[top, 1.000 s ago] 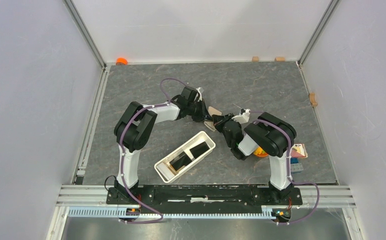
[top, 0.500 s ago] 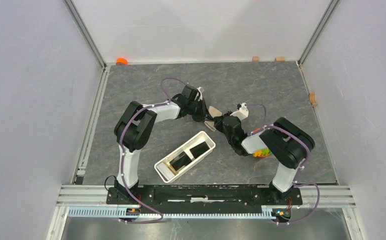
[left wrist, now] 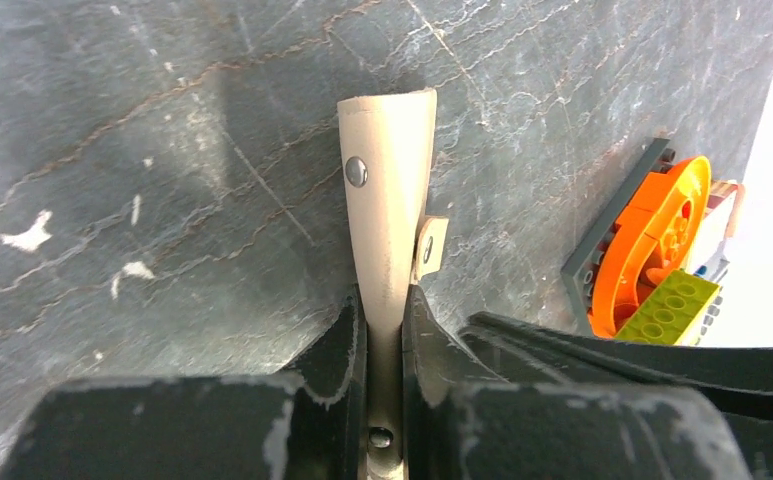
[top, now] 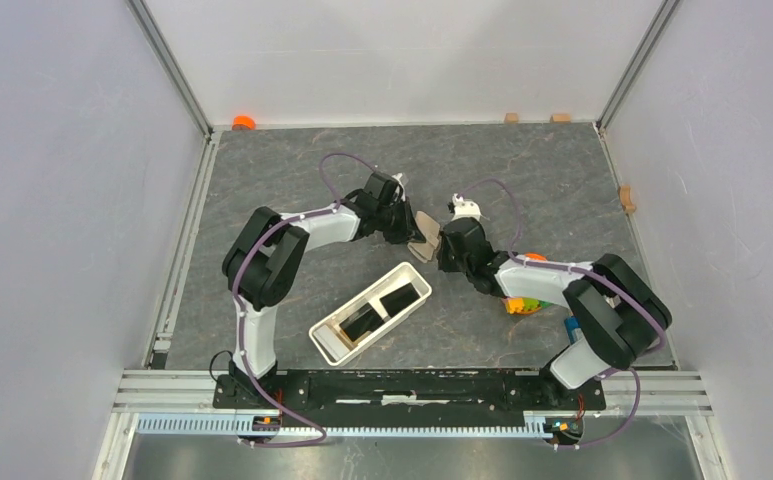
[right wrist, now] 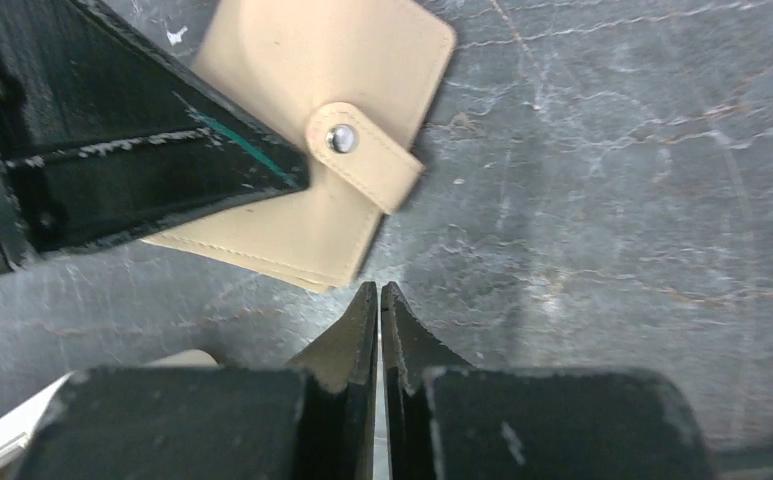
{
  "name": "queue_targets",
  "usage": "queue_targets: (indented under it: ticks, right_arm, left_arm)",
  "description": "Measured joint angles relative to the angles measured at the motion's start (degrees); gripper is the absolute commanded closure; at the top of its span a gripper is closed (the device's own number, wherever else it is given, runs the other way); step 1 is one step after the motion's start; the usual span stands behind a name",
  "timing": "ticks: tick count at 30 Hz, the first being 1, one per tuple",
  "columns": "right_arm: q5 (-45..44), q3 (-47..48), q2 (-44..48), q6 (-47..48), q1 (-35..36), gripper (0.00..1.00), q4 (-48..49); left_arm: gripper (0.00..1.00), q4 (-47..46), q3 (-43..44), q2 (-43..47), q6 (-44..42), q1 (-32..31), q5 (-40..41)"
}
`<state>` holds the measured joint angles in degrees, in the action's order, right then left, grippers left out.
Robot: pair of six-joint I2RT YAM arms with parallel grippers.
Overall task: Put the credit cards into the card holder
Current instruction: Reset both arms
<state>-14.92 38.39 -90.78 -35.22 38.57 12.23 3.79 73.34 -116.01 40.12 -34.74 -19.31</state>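
Observation:
Two black credit cards lie inside a long white tray near the table's middle. Behind the tray, my left gripper is shut on a beige card holder with a snap flap. In the left wrist view the card holder stands edge-on between the fingers of the left gripper. My right gripper is shut and holds nothing. Its tips sit just short of the card holder's lower corner. The same right gripper shows in the top view.
An orange bowl of coloured blocks sits under my right forearm, with a blue block beside it. Small wooden blocks line the back wall and one the right wall. An orange object lies at the back left corner.
My right arm has swung its elbow out to the right and stretched lower, uncovering the orange bowl, while its gripper edged away from the card holder. The left arm has barely moved.

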Motion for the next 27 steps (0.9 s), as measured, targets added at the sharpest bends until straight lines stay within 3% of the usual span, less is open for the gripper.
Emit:
queue_targets:
  ticks: [3, 4, 7, 11, 15, 19, 27]
  right_arm:
    - [2.3, 0.0, 2.8, 3.7, -1.6, 0.85, -3.6]
    - [2.9, 0.0, 3.7, 4.7, -2.3, 0.83, -4.6]
    - [4.2, 0.0, 6.1, 6.7, -4.1, 0.75, -6.6]
    - [6.2, 0.6, 7.9, 9.7, -6.7, 0.55, -9.1]
    - [8.5, 2.2, 8.9, 12.5, -9.9, 0.36, -11.4]
    - [10.1, 3.8, 11.4, 15.7, -14.4, 0.23, -14.1]
    - [9.8, 4.9, 20.7, 23.3, -22.1, 0.18, -17.5]
  left_arm:
    - [0.95, 0.7, -1.0, 1.3, -0.8, 0.1, 1.2]
    - [0.89, 1.0, -1.1, 1.5, -0.8, 0.1, 1.3]
    - [0.69, 1.4, -1.1, 1.6, -0.9, 0.3, 1.2]
    - [0.25, 3.9, -0.8, 1.6, -2.6, 1.0, 1.8]
    - [0.0, 5.8, -0.7, 3.8, -5.0, 2.4, 3.9]
    - [0.0, 7.9, -1.3, 8.7, -7.6, 4.1, 7.9]
    - [0.0, 11.7, -8.5, 29.7, -13.7, 9.5, 18.9]
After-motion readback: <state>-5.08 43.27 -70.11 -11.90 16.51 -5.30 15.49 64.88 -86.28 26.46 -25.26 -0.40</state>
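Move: The left hand still pinches the card holder, whose middle lies about 3 cm to its right, 1 cm ahead and slightly below; from the empty right hand it is some 4 cm ahead and 4 cm left. The white tray is roughly 17 cm back and 10 cm left of the left hand, near table height. The orange plate of blocks lies some 17 cm right and 5 cm back of the right hand. Left opens, releasing the card holder, and lifts away about 15 cm left; right, opening, retreats right and up. ##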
